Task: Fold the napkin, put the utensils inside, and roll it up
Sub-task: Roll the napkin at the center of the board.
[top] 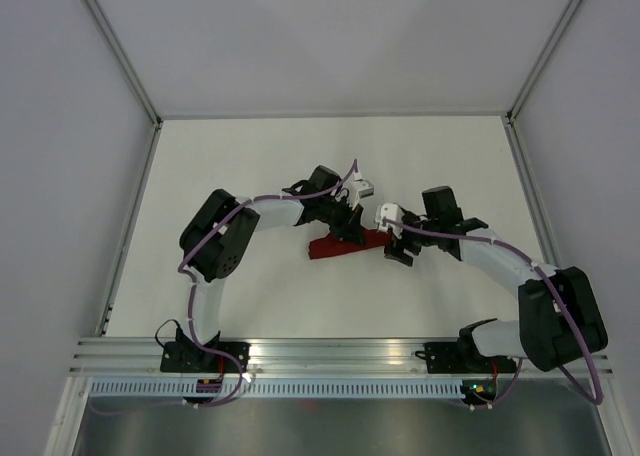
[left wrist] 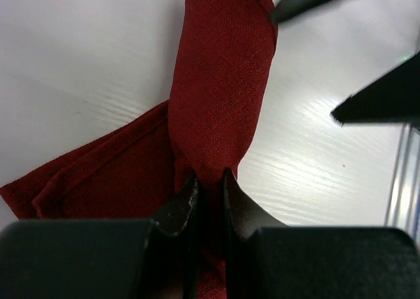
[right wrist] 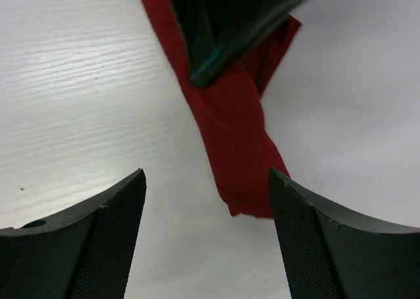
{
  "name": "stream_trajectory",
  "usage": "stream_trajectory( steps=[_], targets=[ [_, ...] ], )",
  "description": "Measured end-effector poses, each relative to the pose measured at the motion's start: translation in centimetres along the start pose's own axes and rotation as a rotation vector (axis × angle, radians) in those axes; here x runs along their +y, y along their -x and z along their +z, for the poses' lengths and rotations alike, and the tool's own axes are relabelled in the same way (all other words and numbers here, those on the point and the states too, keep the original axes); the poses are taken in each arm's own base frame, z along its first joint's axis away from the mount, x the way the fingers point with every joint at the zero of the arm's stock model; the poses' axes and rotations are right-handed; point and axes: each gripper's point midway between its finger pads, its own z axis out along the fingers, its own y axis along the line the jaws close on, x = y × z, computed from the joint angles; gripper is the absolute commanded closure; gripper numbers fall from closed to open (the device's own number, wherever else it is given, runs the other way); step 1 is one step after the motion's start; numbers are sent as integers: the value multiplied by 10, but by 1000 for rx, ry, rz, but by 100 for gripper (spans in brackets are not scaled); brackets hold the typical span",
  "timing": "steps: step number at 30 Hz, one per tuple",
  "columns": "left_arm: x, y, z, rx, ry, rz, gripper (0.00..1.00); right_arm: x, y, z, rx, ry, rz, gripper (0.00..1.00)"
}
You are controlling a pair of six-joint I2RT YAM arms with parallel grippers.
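Note:
The dark red napkin (top: 338, 246) lies rolled into a narrow bundle at the middle of the table, with a flatter loose part spreading to its left (left wrist: 98, 174). My left gripper (left wrist: 209, 181) is shut on the roll (left wrist: 220, 82) partway along its length, cloth pinched between its jaws. My right gripper (right wrist: 207, 174) stands open just off one end of the roll (right wrist: 239, 148), its right finger close beside the cloth and nothing between the pads. The utensils are hidden from every view.
The white table (top: 250, 176) is bounded by metal frame rails at left (top: 130, 226) and right (top: 530, 206). In the left wrist view the right gripper's black fingers (left wrist: 380, 102) reach in from the upper right. The left gripper's body (right wrist: 230, 23) overhangs the roll in the right wrist view.

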Motion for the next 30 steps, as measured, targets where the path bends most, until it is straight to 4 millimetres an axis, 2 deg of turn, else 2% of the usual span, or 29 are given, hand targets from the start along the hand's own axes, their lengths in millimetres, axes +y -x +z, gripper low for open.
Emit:
stream_trajectory(
  steps=[3, 5, 11, 14, 16, 20, 23, 24, 25, 30],
  targets=[
    [-8, -7, 0, 23, -43, -39, 94, 29, 2, 15, 11, 27, -113, 18],
    [-13, -11, 1, 35, -77, -66, 94, 42, 3, 24, 19, 31, -175, 18],
    [-24, -18, 2, 58, -144, -133, 93, 48, 11, 38, 24, -6, -282, 19],
    [-28, -20, 3, 71, -169, -156, 92, 48, 16, 44, 22, -33, -326, 23],
    [-30, -22, 3, 78, -183, -168, 91, 53, 13, 49, 34, -30, -345, 30],
    [-32, -25, 2, 89, -197, -182, 86, 56, 4, 58, 66, -20, -359, 36],
    [-33, -25, 2, 93, -203, -188, 76, 50, 5, 59, 66, -46, -376, 57],
    [-34, -26, 3, 96, -207, -192, 73, 49, 7, 59, 63, -54, -380, 69],
    [-34, -26, 3, 97, -209, -193, 66, 49, 6, 59, 63, -56, -383, 71],
    [-32, -28, 3, 106, -196, -205, 60, 51, 4, 60, 67, -50, -383, 78]
  ],
)
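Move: The rolled napkin lies crosswise, already pinched near its middle by the left hand, its middle barely 1 cm left of that hand and 1 cm below it, level in reach. From the right hand, open above its near end, the napkin's middle is about 9 cm left, 1 cm ahead and 5 cm down. The roll's right end lies about 2 cm ahead of the right hand, 1 cm left and 5 cm below. The roll is drawn back towards the bases by the left hand, about 4 cm, with the wrist turning some 15 degrees. The open right hand comes left, down and back, about 6 cm sideways, to straddle the roll just right of the left fingers, then closes on it. As it pinches, the left hand stops and its fingers begin to open around the cloth. ##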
